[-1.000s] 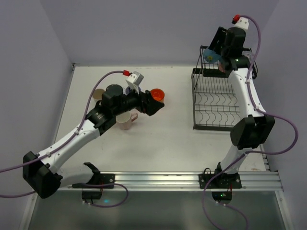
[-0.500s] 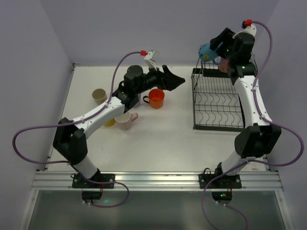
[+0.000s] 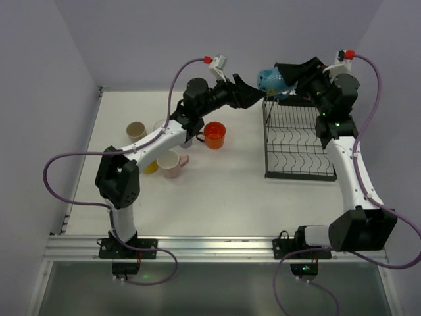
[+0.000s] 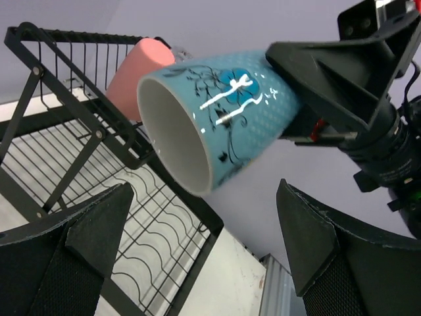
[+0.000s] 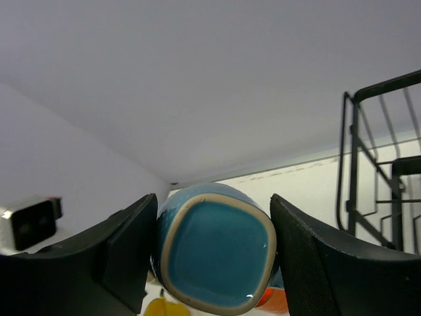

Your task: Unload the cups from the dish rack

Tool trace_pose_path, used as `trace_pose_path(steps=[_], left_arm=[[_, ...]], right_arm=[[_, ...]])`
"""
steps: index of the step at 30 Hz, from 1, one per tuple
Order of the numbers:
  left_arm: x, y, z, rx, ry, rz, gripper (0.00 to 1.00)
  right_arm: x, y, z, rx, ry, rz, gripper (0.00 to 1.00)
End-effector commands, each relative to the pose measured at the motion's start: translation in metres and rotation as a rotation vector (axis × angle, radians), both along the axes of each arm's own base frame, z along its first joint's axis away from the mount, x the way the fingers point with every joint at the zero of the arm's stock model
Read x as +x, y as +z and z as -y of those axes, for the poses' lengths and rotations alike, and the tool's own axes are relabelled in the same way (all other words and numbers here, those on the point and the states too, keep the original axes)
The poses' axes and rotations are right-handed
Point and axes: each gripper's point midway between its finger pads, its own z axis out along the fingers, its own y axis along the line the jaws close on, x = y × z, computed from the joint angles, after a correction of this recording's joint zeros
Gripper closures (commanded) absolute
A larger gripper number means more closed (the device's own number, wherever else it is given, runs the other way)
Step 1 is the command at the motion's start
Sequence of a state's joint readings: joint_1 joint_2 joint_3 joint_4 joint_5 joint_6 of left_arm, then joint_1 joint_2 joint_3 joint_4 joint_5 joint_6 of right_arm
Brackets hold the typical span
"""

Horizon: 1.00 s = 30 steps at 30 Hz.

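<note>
My right gripper [image 3: 284, 82] is shut on a blue cup [image 3: 268, 80] with a dark flower pattern, holding it on its side in the air above the dish rack's [image 3: 296, 141] back left corner. In the right wrist view the cup's square base [image 5: 217, 263] sits between the pads. My left gripper [image 3: 255, 94] stands open just left of the cup, its mouth [image 4: 174, 135] facing the wide-apart fingers [image 4: 85, 247]. A salmon-pink cup [image 4: 135, 76] lies in the rack's upper shelf [image 4: 72, 59].
On the table's left half stand an orange mug [image 3: 214, 134], a pink mug [image 3: 172, 163], a yellow cup [image 3: 150, 168] and a beige cup [image 3: 136, 130]. The rack's lower tray [image 3: 297, 155] shows bare wire slots. Walls close in at the back and on both sides.
The left arm has swung up from beside the orange mug to the rack's back left corner. The right gripper has carried the blue cup left, off the upper shelf, toward it.
</note>
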<state>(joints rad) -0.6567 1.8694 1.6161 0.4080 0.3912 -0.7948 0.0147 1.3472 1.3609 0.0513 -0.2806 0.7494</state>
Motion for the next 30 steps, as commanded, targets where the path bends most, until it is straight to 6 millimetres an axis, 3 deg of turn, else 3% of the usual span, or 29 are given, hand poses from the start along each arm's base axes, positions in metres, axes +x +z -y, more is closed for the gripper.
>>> trace_pose_path(steps=[1, 3, 4, 9, 10, 12, 13, 14, 16, 17, 18, 20, 22, 23, 24, 25, 26, 27, 29, 30], left_arm=[[-0.005, 0.041, 0.001, -0.113, -0.037, 0.076, 0.00], [-0.008, 0.042, -0.001, -0.137, -0.050, 0.078, 0.07], [-0.013, 0.049, -0.002, -0.162, -0.063, 0.106, 0.09], [-0.031, 0.055, -0.006, -0.206, -0.111, 0.129, 0.34], [-0.033, 0.051, -0.007, -0.206, -0.117, 0.128, 0.48], [-0.040, 0.053, -0.009, -0.213, -0.137, 0.130, 0.62], [-0.041, 0.045, -0.010, -0.202, -0.136, 0.118, 0.78], [-0.044, 0.048, -0.013, -0.204, -0.132, 0.124, 0.85], [-0.049, 0.047, -0.018, -0.199, -0.121, 0.124, 1.00], [-0.054, 0.049, -0.026, -0.191, -0.107, 0.136, 1.00], [-0.055, 0.046, -0.030, -0.174, -0.088, 0.125, 1.00], [-0.064, 0.054, -0.045, -0.132, -0.040, 0.172, 1.00], [-0.067, 0.042, -0.055, -0.033, 0.000, 0.175, 1.00], [-0.076, 0.055, -0.069, -0.016, 0.036, 0.201, 1.00], [-0.078, 0.040, -0.075, 0.060, 0.057, 0.148, 1.00], [-0.079, 0.039, -0.084, 0.114, 0.093, 0.175, 1.00], [-0.089, 0.051, -0.099, 0.130, 0.125, 0.198, 1.00], [-0.091, 0.036, -0.109, 0.204, 0.152, 0.148, 1.00], [-0.099, 0.028, -0.127, 0.299, 0.185, 0.142, 1.00], [-0.105, 0.009, -0.134, 0.372, 0.178, 0.085, 1.00]], right_arm=[[-0.032, 0.045, -0.030, 0.116, 0.189, 0.168, 0.94], [-0.036, 0.044, -0.036, 0.154, 0.231, 0.169, 0.94], [-0.036, 0.033, -0.040, 0.165, 0.252, 0.146, 0.94], [-0.037, 0.012, -0.054, 0.251, 0.328, 0.110, 0.94], [-0.036, 0.001, -0.056, 0.264, 0.339, 0.088, 0.94], [-0.039, -0.004, -0.067, 0.291, 0.384, 0.082, 0.92], [-0.039, -0.012, -0.070, 0.310, 0.395, 0.059, 0.90], [-0.041, -0.014, -0.076, 0.314, 0.415, 0.062, 0.87], [-0.044, -0.025, -0.084, 0.326, 0.441, 0.040, 0.61], [-0.050, -0.026, -0.091, 0.323, 0.469, 0.041, 0.46], [-0.052, -0.035, -0.095, 0.325, 0.477, 0.021, 0.21], [-0.059, -0.044, -0.102, 0.314, 0.491, 0.004, 0.01], [-0.069, -0.055, -0.103, 0.278, 0.485, -0.003, 0.01], [-0.073, -0.065, -0.106, 0.266, 0.484, -0.032, 0.01], [-0.080, -0.072, -0.104, 0.250, 0.473, -0.039, 0.01], [-0.083, -0.079, -0.104, 0.216, 0.465, -0.035, 0.01], [-0.087, -0.091, -0.103, 0.202, 0.455, -0.069, 0.01], [-0.090, -0.109, -0.101, 0.191, 0.440, -0.106, 0.01], [-0.101, -0.121, -0.098, 0.161, 0.426, -0.112, 0.01], [-0.107, -0.141, -0.097, 0.151, 0.421, -0.151, 0.01]])
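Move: The blue cup, still in the right hand, has its mouth facing the open left fingers; its middle lies about 6 cm right of the left hand, 3 cm ahead and 4 cm above. The left gripper is about 9 cm left of the right hand, 4 cm back and 4 cm lower. From the left hand, the pink cup on the rack is some 15 cm right, 5 cm ahead, 8 cm lower; the orange cup about 10 cm left, 7 cm back, 30 cm below. Left pinches the blue cup's rim as right lowers it leftward and opens, then carries it 13 cm left-back. ##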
